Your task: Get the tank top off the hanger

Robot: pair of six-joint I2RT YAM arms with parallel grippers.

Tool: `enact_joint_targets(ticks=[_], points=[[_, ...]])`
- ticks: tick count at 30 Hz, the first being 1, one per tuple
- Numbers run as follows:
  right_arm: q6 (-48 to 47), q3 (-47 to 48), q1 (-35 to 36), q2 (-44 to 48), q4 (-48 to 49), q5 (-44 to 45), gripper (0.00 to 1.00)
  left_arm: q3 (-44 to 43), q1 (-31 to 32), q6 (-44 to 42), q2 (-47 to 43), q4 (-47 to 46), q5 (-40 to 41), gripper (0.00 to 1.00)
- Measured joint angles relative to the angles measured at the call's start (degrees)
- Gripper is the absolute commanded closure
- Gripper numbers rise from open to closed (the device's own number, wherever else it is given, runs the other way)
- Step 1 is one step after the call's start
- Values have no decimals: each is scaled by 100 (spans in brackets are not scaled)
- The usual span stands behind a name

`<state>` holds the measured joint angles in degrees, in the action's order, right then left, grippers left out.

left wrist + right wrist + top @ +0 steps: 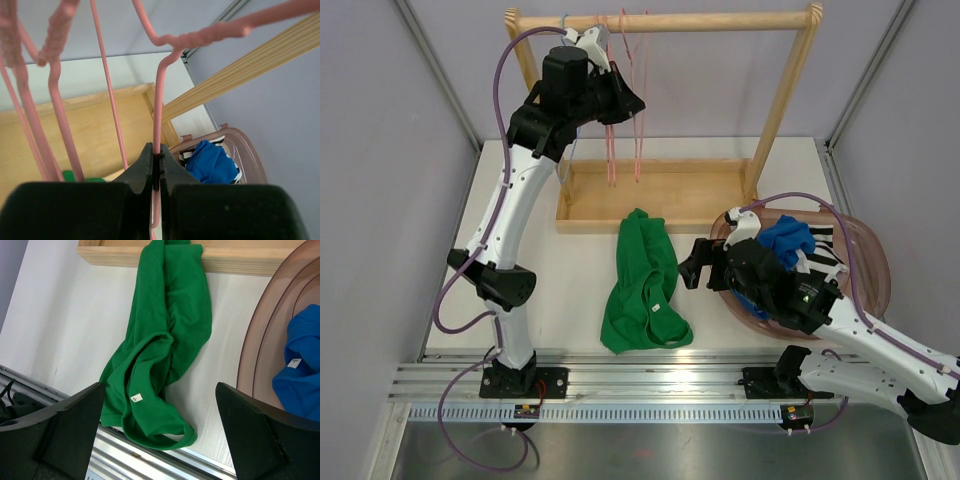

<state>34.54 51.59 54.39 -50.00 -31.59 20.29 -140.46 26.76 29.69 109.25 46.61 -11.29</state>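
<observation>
The green tank top point(645, 285) lies crumpled on the white table, its top edge resting against the wooden rack's base; it is off the hanger. The pink wire hanger point(639, 150) hangs from the rack's top rail. My left gripper point(626, 98) is high up by the rail, shut on a wire of the pink hanger point(159, 100), which runs between its closed fingertips point(156, 150). My right gripper point(692, 265) hovers low just right of the tank top, wide open and holding nothing. In the right wrist view the tank top point(165, 330) lies beyond the open gripper point(160, 387).
The wooden rack has a top rail point(720, 19) and a flat base point(700, 195). More pink hanger wires point(55, 105) hang to the left. A brown basket point(875, 265) at the right holds a blue garment point(788, 238) and striped cloth. A metal rail point(650, 378) runs along the near edge.
</observation>
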Motion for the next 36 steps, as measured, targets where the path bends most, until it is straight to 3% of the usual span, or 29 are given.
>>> enact_joint_targets(ticks=[6, 10, 15, 16, 17, 26, 36], points=[[-2, -85, 0, 31, 7, -4, 0, -2, -13, 70, 74, 17, 17, 78], [-20, -138, 0, 28, 50, -44, 0, 133, -13, 68, -37, -35, 17, 46], [-72, -144, 0, -160, 175, -166, 1, 234, -11, 57, -297, -20, 17, 31], [-101, -144, 0, -249, 234, -210, 1, 275, -7, 39, -398, -13, 15, 25], [-140, -149, 0, -356, 299, -275, 1, 337, 11, 11, -518, -22, 11, 1], [-345, -90, 7, -1668, 706, -761, 0, 1392, 192, -317, -2210, -20, 216, 1], [-323, 354, 11, -3469, 1084, -789, 1, 3912, 192, -555, -4732, -24, 1137, 1]])
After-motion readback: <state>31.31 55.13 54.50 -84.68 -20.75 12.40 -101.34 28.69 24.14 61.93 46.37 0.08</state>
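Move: The green tank top lies on the table, its middle about 9 cm to the right hand's left, 4 cm ahead and roughly 20 cm below; the tub is some 25 cm to that hand's right and 5 cm ahead, the rack base about 24 cm ahead and 8 cm left. The left hand holds the emptied pink hanger at the rail, its hook spot some 4 cm ahead, 2 cm left and 14 cm above, with other pink hangers about 5 cm left and 3 cm ahead. The pink hanger is let go at the rail: the left fingers open wide, then that hand backs off some 20 cm towards its base and to the left, rising, then sinking. Meanwhile the right hand, fingers still open, descends about 14 cm and goes left towards the green tank top, tipping its fingers further down some 20 degrees. ##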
